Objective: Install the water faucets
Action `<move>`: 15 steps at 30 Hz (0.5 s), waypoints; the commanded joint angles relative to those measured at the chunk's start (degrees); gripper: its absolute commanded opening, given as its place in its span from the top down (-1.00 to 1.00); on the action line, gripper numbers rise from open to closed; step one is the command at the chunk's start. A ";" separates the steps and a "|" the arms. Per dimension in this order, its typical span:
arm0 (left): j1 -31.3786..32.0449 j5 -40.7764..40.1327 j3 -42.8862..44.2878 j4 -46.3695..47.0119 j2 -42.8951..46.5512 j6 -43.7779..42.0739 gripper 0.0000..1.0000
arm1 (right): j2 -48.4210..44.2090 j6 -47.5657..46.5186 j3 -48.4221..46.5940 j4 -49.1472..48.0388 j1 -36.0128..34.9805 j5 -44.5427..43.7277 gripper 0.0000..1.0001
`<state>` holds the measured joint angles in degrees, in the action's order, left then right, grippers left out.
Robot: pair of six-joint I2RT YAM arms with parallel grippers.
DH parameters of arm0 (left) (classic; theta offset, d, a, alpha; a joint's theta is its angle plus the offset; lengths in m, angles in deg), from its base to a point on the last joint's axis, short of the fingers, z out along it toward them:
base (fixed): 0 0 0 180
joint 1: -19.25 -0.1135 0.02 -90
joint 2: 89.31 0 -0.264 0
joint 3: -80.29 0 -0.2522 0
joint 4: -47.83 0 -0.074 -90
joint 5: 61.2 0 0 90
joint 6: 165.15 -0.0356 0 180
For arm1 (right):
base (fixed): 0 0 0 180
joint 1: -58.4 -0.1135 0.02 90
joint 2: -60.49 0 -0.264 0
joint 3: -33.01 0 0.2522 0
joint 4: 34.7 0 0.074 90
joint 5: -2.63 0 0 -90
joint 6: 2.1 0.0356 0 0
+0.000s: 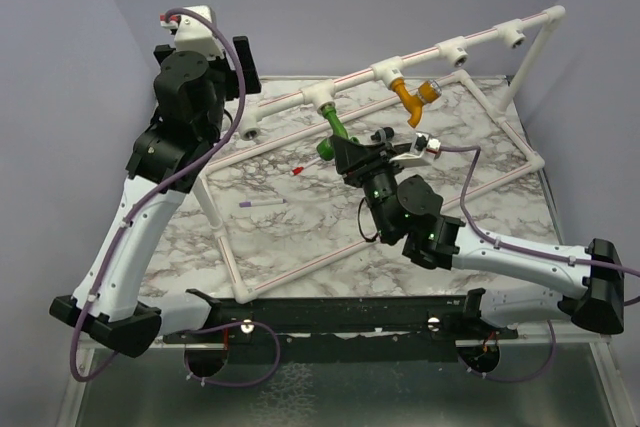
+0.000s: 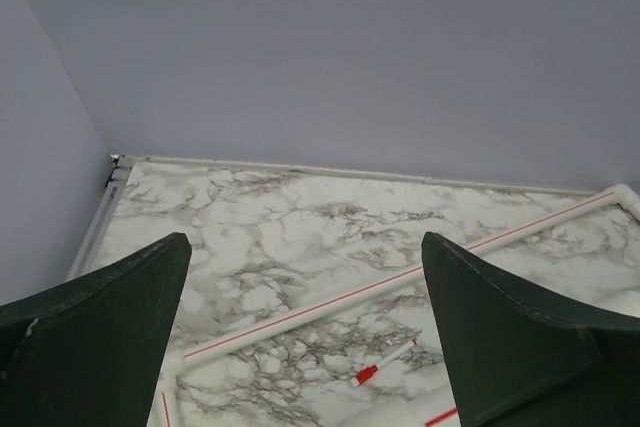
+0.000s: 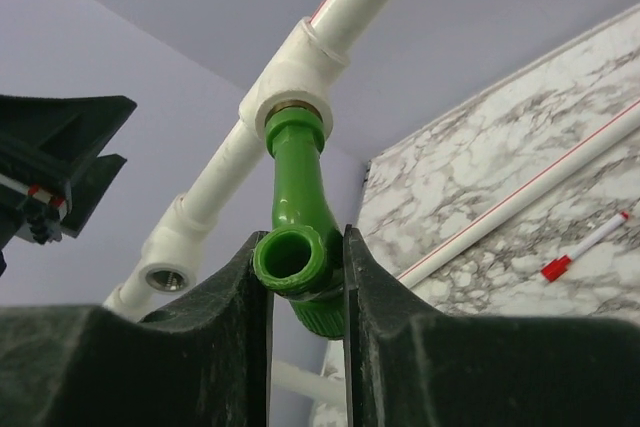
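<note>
The green water faucet hangs by its upper end in a T-socket of the white red-striped pipe. My right gripper is shut on its lower end, one finger on each side. From above, that faucet slants down toward the right gripper. In the neighbouring socket to the right, the orange water faucet hangs with nothing holding it. My left gripper is open and holds nothing. It is raised at the far left, over the marble top.
The pipe frame runs raised across the back, with a flat rectangle of pipes on the table. An unfilled socket sits left of the green faucet. A red pen and a purple pen lie inside the rectangle.
</note>
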<state>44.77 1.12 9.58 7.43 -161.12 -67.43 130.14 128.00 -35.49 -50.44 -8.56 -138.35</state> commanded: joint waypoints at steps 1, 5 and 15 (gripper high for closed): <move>1.86 4.83 -1.37 -2.72 4.43 0.19 -0.98 | -1.28 25.78 -0.53 7.00 0.86 -1.39 0.99; 4.18 5.88 -3.73 -3.20 7.21 -0.03 -0.98 | -1.79 30.45 -0.02 8.07 0.86 -0.70 0.99; 9.19 2.14 -6.84 -3.23 10.19 -2.59 -0.98 | -1.83 18.37 -0.20 3.11 0.84 -1.80 0.93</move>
<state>52.34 4.90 3.39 4.88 -151.55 -68.17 128.35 141.90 -35.80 -42.81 -8.56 -138.76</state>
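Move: The right hand already pinches the lower end of the green faucet. The pipe fitting it joins lies about 8 cm ahead, 3 cm left and 4 cm above; the orange faucet is some 7 cm ahead and 11 cm right, slightly higher. From the open left hand, the pipe's leftmost T-fitting sits roughly 7 cm back, 5 cm right and 6 cm below, with the green faucet's fitting some 3 cm back, 17 cm right and 5 cm below. Still pinching the green faucet at its lower end, the right hand turns roughly 10 degrees clockwise as seen from behind and eases to a stop, hardly leaving its place. Meanwhile the empty left hand draws back about 6 cm and half as far right, towards the leftmost T-fitting, fingers wide open, swinging about 10 degrees clockwise. ##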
